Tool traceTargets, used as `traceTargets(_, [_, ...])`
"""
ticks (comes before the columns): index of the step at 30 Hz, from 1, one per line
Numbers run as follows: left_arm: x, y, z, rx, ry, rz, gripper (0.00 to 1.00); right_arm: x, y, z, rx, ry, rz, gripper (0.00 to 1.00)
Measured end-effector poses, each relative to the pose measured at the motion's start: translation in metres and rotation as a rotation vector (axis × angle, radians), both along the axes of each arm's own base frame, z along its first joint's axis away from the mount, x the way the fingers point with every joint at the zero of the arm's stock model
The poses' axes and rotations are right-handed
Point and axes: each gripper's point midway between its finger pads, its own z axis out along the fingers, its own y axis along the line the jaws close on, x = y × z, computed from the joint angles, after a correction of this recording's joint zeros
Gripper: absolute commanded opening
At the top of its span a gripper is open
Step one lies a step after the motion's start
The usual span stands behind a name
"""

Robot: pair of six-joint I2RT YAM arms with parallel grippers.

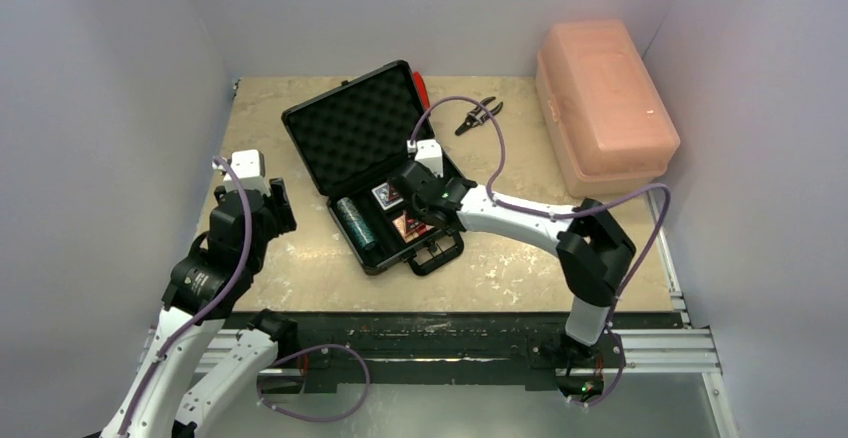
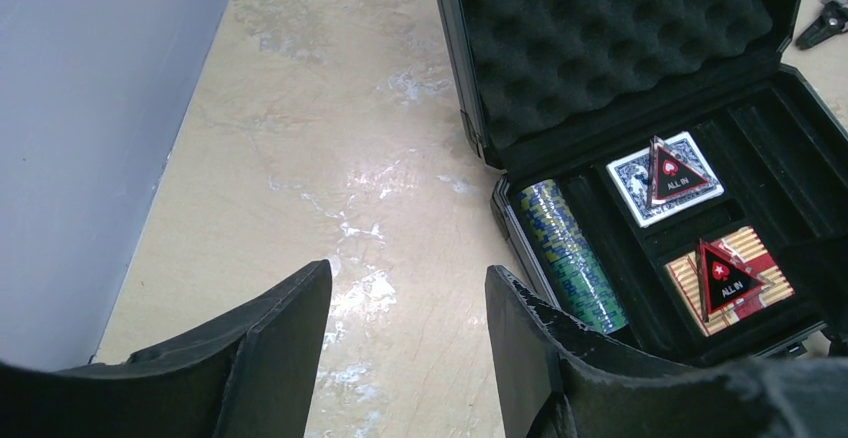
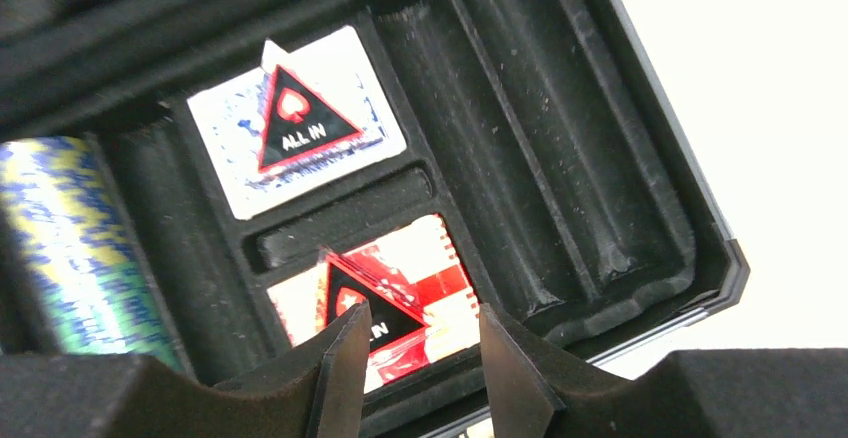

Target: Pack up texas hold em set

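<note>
The black briefcase (image 1: 355, 128) lies open mid-table, its foam-lined lid (image 2: 620, 38) tipped back. One teal chip roll (image 2: 570, 253) fills the left slot. A red-black triangle (image 2: 675, 173) rests on the blue deck (image 3: 230, 138). A second triangle (image 3: 350, 293) rests on the orange-red deck (image 3: 440, 268). My right gripper (image 3: 425, 313) hovers open just above that second triangle, with nothing pinched between its fingers. To the left of the case, my left gripper (image 2: 408, 283) stands open over bare table, holding nothing.
Two long slots (image 3: 540, 158) on the case's right side hold nothing. The large pink box (image 1: 605, 103) stands at the back right. Pliers (image 1: 478, 116) lie behind the case, and a red-handled tool (image 1: 420, 86) pokes out behind the lid. Grey walls close in on three sides.
</note>
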Motion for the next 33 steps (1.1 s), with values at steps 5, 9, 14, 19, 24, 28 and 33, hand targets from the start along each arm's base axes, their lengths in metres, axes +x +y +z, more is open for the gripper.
traceTargets(5, [0.003,0.0,-0.003,0.014,0.013,0.007,0.62,0.0,-0.002,0.05,0.083,-0.072,0.01,0.54])
traceTargets(9, [0.007,0.0,-0.001,0.036,0.007,-0.004,0.7,-0.008,-0.013,0.08,0.148,-0.118,0.013,0.62])
traceTargets(14, [0.016,-0.005,0.001,0.084,0.011,-0.05,0.8,-0.029,-0.037,0.082,0.173,-0.12,0.025,0.72])
traceTargets(19, [0.031,-0.014,0.017,0.101,0.025,-0.089,0.82,-0.046,-0.053,0.068,0.178,-0.094,0.044,0.81])
traceTargets(24, [0.059,-0.033,0.045,0.075,0.03,-0.155,0.91,-0.064,-0.072,0.068,0.21,-0.097,0.06,0.91])
traceTargets(28, [0.08,-0.049,0.057,0.054,0.056,-0.221,1.0,-0.07,-0.077,0.079,0.253,-0.115,0.071,0.96])
traceTargets(33, [0.103,-0.052,0.073,0.026,0.057,-0.246,1.0,-0.078,-0.085,0.082,0.279,-0.127,0.078,0.97])
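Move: The open case lid the left hand is after has its middle about 32 cm ahead, 17 cm to the right and 15 cm below. The chip stack lies some 10 cm ahead, 15 cm right and 21 cm below the left hand. The All In triangle on the red deck, just left behind by the right hand, is 1 cm ahead, 2 cm left and 4 cm below it. The blue deck sits 9 cm ahead and 6 cm left of the right hand, the case handle 6 cm back and 4 cm right. Bring the left gripper forward about 10 cm towards the open lid, climbing and easing right as it goes, turning some 15 degrees clockwise and spreading its fingers fully. Meanwhile lift the empty right gripper off quickly from above the triangle, then draw it back and right, clear of the case's front side, opening wide and rolling its left side up. ##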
